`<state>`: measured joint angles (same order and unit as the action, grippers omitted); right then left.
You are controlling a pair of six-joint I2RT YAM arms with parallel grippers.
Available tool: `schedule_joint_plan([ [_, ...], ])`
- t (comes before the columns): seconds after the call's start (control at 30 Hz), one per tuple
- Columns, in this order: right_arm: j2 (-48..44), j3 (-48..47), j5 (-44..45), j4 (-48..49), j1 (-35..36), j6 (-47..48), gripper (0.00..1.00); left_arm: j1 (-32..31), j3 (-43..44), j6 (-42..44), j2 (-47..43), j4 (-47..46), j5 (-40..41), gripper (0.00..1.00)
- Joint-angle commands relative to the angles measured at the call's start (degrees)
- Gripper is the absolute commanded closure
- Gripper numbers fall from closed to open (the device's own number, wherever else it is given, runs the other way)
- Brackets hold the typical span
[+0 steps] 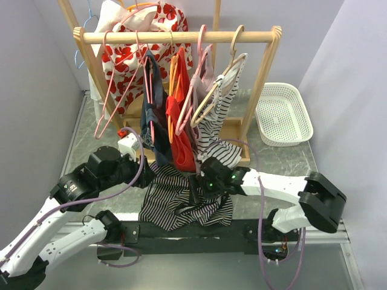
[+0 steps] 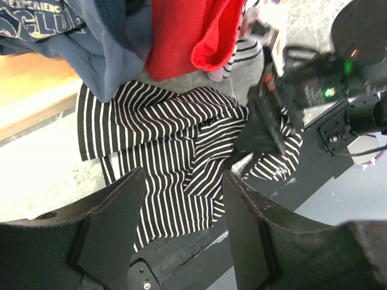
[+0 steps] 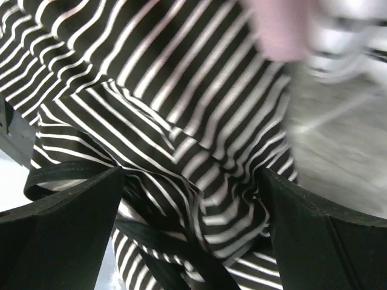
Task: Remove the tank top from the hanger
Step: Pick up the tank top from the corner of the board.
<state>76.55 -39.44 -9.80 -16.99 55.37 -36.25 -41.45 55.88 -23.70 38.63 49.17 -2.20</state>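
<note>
The black tank top with white stripes (image 1: pixel 175 202) lies crumpled on the table in front of the rack, off any hanger. An empty pink hanger (image 1: pixel 112 90) hangs at the left of the rail. My right gripper (image 1: pixel 198 186) is low over the top's right side, open wide. In the right wrist view its fingers (image 3: pixel 66 223) straddle rumpled folds and a black strap of the tank top (image 3: pixel 181 90). My left gripper (image 1: pixel 142 164) hovers at the top's left edge. It is open with nothing between its jaws (image 2: pixel 184 223), and the tank top (image 2: pixel 175 139) spreads below.
The wooden rack (image 1: pixel 181 37) carries a navy top (image 1: pixel 154 121), a red top (image 1: pixel 180 130), a white striped top (image 1: pixel 211 130) on a wooden hanger and a red-heart print garment (image 1: pixel 130 54). A white basket (image 1: pixel 284 115) stands at the back right. A black mounting rail (image 1: pixel 193 231) runs along the near edge.
</note>
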Motion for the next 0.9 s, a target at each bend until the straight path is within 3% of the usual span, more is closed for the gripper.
schedule_joint_plan([
  [0.0, 3.5, -3.5, -0.3, 3.8, 2.7, -0.6, 0.0, -0.2, 1.3, -0.3, -0.7, -3.2, 1.5, 0.39],
  [0.3, 9.2, -3.4, 1.8, 3.2, 4.1, -0.8, 0.03, -0.2, 1.5, 0.1, 0.6, -3.5, 1.4, 0.38],
  [0.33, 9.9, -3.6, 2.1, 2.9, 4.2, -0.8, 0.1, -0.2, 1.6, 0.1, 0.6, -3.6, 1.8, 0.38],
  [0.47, 12.6, -4.6, 3.5, 2.0, 4.2, 0.7, 0.21, -0.2, 1.4, 0.3, -0.4, -4.6, 2.0, 0.38],
  [0.5, 13.8, -4.9, 3.6, 1.6, 4.2, 1.0, 0.25, -0.2, 1.4, 0.2, -0.7, -4.7, 2.0, 0.37],
  [0.6, 15.4, -5.6, 3.6, 1.3, 4.3, 1.4, 0.5, -0.1, 1.4, 0.2, -1.1, -4.6, 2.0, 0.37],
  [0.63, 15.4, -5.2, 3.4, 1.5, 4.2, 1.2, 0.67, -0.2, 1.5, 0.2, -1.1, -4.5, 2.0, 0.37],
  [0.73, 14.1, -4.0, 3.7, 1.1, 4.2, 0.7, 0.94, -0.2, 1.4, 0.1, -1.5, -4.4, 2.0, 0.37],
  [0.77, 12.0, -3.5, 4.9, 0.7, 4.3, 0.3, 1.0, -0.2, 1.4, 0.1, -1.5, -4.4, 2.1, 0.37],
  [0.87, 4.1, -1.1, 8.0, -1.8, 4.2, -0.9, 1.0, -0.2, 1.5, 0.4, -1.8, -4.6, 2.0, 0.37],
])
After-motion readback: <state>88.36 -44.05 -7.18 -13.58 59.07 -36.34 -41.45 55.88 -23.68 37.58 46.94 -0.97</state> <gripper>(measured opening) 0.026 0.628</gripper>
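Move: The striped tank top lies crumpled on the table under the open right fingers, its middle some 4 cm to their left, about 1 cm back and roughly 4 cm below. The red garment's hem hangs about 10 cm ahead of the right hand and 4 cm to its left, and the white striped top's hem about 11 cm ahead and 7 cm to the right. From the left hand the tank top lies roughly 11 cm right, 3 cm back and 22 cm down. With its fingers wide open, the right hand sinks about 3 cm into the tank top while sliding some 3 cm to the left, easing back 1 cm at first and then forward again by as much. As it gets low the fingers close from wide open to nearly shut, pinching a bunched fold of the striped cloth between their tips down at the table, the wrist hardly turning. ##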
